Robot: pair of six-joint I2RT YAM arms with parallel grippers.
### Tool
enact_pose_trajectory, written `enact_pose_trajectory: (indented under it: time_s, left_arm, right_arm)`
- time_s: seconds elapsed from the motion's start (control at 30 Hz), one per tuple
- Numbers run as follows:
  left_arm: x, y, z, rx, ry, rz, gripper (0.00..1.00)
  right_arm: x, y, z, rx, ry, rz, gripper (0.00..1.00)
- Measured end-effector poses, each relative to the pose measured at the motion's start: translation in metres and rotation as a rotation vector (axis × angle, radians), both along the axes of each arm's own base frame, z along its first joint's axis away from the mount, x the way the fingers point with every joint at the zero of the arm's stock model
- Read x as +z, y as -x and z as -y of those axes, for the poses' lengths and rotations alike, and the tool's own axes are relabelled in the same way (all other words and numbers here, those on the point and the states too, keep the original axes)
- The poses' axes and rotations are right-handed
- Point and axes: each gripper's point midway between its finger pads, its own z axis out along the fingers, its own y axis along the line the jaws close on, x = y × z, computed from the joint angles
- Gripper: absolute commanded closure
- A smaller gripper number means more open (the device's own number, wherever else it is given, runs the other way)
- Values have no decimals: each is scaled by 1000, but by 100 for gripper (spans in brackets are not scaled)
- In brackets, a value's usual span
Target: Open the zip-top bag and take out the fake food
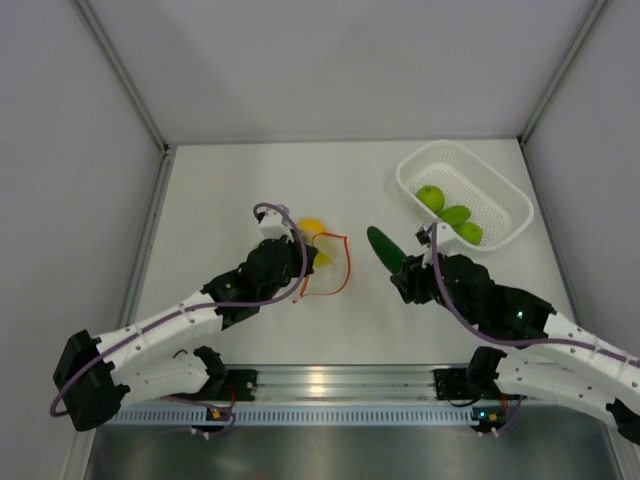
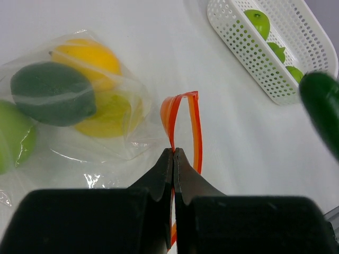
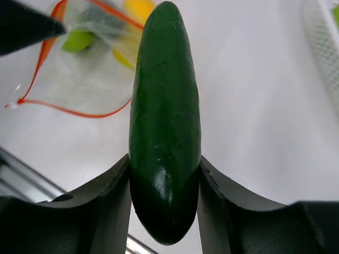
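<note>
The clear zip-top bag (image 2: 106,132) lies on the table with its orange-red zip strip (image 2: 183,114) pulled open in a loop (image 1: 335,265). Inside it sit a yellow fruit (image 2: 87,55), a dark-green round one (image 2: 53,92), another yellow one (image 2: 108,114) and a light-green one (image 2: 13,135). My left gripper (image 2: 174,151) is shut on the zip strip at the bag's mouth (image 1: 298,262). My right gripper (image 3: 164,174) is shut on the dark-green cucumber (image 3: 165,106) and holds it above the table, right of the bag (image 1: 385,250).
A white perforated basket (image 1: 505,195) stands at the back right with three light-green fruits (image 1: 455,215) in it. It also shows in the left wrist view (image 2: 249,58). Grey walls close in the table on the left, back and right. A metal rail (image 1: 330,385) runs along the near edge.
</note>
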Motion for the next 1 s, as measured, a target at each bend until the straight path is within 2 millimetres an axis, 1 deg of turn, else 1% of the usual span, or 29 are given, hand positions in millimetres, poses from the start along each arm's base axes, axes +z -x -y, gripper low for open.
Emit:
enact_pose_trajectory:
  time_s: [0.07, 0.1, 0.17, 0.27, 0.33, 0.47, 0.5, 0.53, 0.6, 0.7, 0.83, 0.9, 0.93, 1.0]
  left_arm:
    - [1, 1, 0, -4, 4, 1, 100]
    - [3, 1, 0, -6, 9, 4, 100]
    - [8, 3, -1, -10, 22, 13, 100]
    - [17, 6, -3, -19, 48, 31, 100]
    - [20, 9, -3, -30, 58, 35, 100]
    - [16, 14, -1, -57, 63, 25, 100]
    - [14, 16, -1, -65, 65, 20, 100]
    - [12, 18, 0, -73, 65, 15, 100]
    - [10, 21, 0, -88, 69, 9, 100]
    - [10, 25, 1, -106, 79, 6, 100]
    - [12, 29, 3, -127, 90, 5, 100]
    - [13, 31, 4, -139, 95, 4, 100]
    - [14, 32, 5, -147, 99, 3, 100]
    - [15, 34, 6, -159, 104, 3, 100]
  right_arm:
    - [11, -19, 16, -105, 13, 9, 67]
    - [20, -31, 25, -169, 11, 20, 68]
    - [27, -57, 47, -288, 30, 24, 67]
    - [29, -90, 75, -419, 93, 6, 66]
    - [32, -110, 86, -464, 134, -6, 66]
    - [30, -158, 116, -556, 209, -66, 67]
    - [28, -173, 127, -589, 218, -88, 68]
    - [24, -184, 139, -620, 230, -109, 68]
    - [12, -207, 164, -679, 259, -162, 68]
    - [-11, -230, 186, -704, 298, -250, 68]
    - [-41, -252, 193, -672, 336, -343, 67]
    - [-53, -258, 193, -637, 353, -385, 67]
    - [-58, -264, 193, -617, 366, -412, 65]
    - [-63, -270, 195, -603, 366, -433, 63]
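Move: The cucumber in the right fingers is bound for the white basket, whose middle lies about 25 cm ahead, 19 cm to the right and some 16 cm below. In the basket, the green apple is 26 cm ahead and 11 cm right of the hand, the oval green piece 21 ahead and 17 right, the round green piece 16 ahead and 20 right, all about 18 below. From the left hand, the basket is roughly 19 cm ahead, 35 right and 14 below. The right hand keeps the cucumber pinched near one end and sweeps it fast, about 27 cm forward and 20 cm right, rising some 3 cm at first and then sinking about 9 into place over the basket, while the wrist swings clockwise some 35 degrees and tips the fingers steeply down. Meanwhile the left hand, still shut on the bag's orange zip edge, eases some 3 cm back and slightly up. ##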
